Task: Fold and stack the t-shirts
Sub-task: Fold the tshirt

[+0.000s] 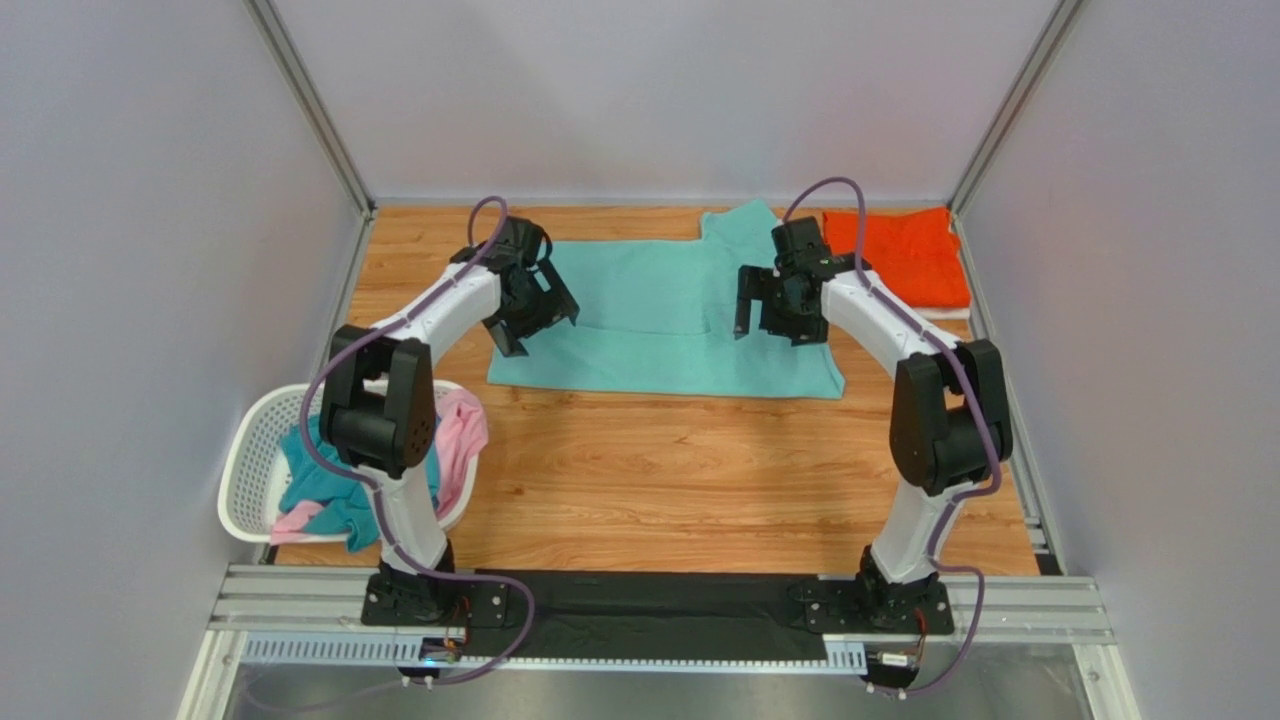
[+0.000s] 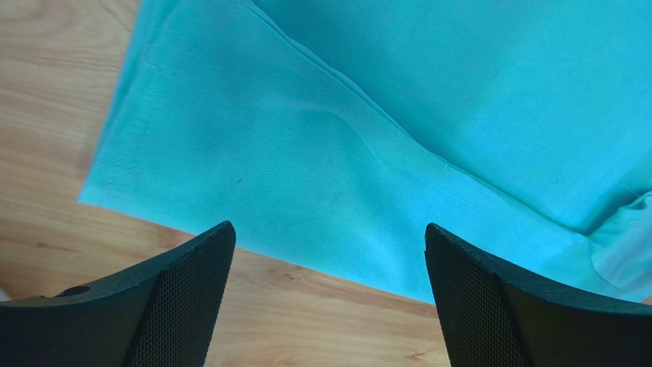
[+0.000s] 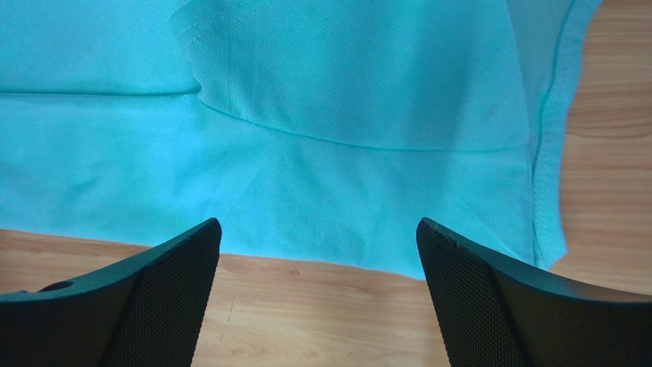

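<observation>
A mint-teal t-shirt [image 1: 661, 323] lies spread and partly folded on the wooden table at the back middle. My left gripper [image 1: 534, 315] hovers over its left end, open and empty; the left wrist view shows the shirt's near edge [image 2: 344, 176] between my spread jaws. My right gripper [image 1: 778, 308] hovers over its right end, open and empty; the right wrist view shows the shirt's hem and sleeve [image 3: 344, 145]. A folded orange t-shirt [image 1: 902, 252] lies at the back right on something white. Darker teal-blue [image 1: 323, 488] and pink [image 1: 458, 435] shirts sit in the basket.
A white plastic laundry basket [image 1: 248, 480] stands at the near left beside the left arm's base. Grey walls close in the table on the left, back and right. A metal rail runs along the near edge.
</observation>
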Robot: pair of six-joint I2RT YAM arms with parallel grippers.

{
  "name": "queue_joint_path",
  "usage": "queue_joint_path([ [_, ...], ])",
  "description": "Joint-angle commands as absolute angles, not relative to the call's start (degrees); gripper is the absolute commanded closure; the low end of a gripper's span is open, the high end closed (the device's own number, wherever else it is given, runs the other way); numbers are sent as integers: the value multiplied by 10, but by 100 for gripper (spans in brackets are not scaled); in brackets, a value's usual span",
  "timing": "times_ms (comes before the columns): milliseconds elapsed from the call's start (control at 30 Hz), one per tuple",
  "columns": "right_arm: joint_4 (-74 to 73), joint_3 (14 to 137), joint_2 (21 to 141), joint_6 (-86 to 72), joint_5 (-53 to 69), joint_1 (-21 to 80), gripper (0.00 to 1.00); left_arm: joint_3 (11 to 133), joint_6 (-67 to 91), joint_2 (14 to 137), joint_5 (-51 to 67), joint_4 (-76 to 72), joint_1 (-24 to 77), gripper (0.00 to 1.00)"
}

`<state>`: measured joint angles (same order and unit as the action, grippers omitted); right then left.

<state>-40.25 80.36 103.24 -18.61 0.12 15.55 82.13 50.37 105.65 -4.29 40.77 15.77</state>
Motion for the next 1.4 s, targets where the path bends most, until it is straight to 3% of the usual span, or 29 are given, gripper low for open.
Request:
queue_joint_path([
  [0, -360, 802, 1073, -193, 17, 159, 0, 828, 496, 1100, 8, 372, 163, 0],
  [300, -346, 748, 1098, -199, 8, 160, 0, 773, 508, 1122, 8, 365, 167, 0],
  [900, -311, 386, 823, -306, -15, 192, 0, 481, 560, 882, -45, 377, 247, 0],
  [1133, -346, 394, 697, -298, -23, 205, 0, 490, 564, 812, -60, 420, 262, 0],
  [1367, -388, 543, 694, -264, -47, 203, 0, 583, 538, 781, -132, 476, 260, 0],
])
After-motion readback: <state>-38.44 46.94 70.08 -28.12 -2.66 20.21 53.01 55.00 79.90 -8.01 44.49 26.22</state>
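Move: Both open grippers hover about 6 cm above the half-folded t-shirt. Its middle lies about 19 cm to the right of the left hand and 6 cm ahead; from the right hand it is roughly 16 cm to the left and 6 cm ahead. The laundry basket stands some 20 cm back and 23 cm left of the left hand. The orange folded stack is about 17 cm ahead and 21 cm right of the right hand. Lower both wide-open grippers together about 6 cm until their fingertips rest on the left and right parts of the t-shirt, then drag it straight back towards the base by some 17 cm, keeping both hands low and level. Then lift both hands off by about 5 cm, easing slightly forward, fingers still open. ##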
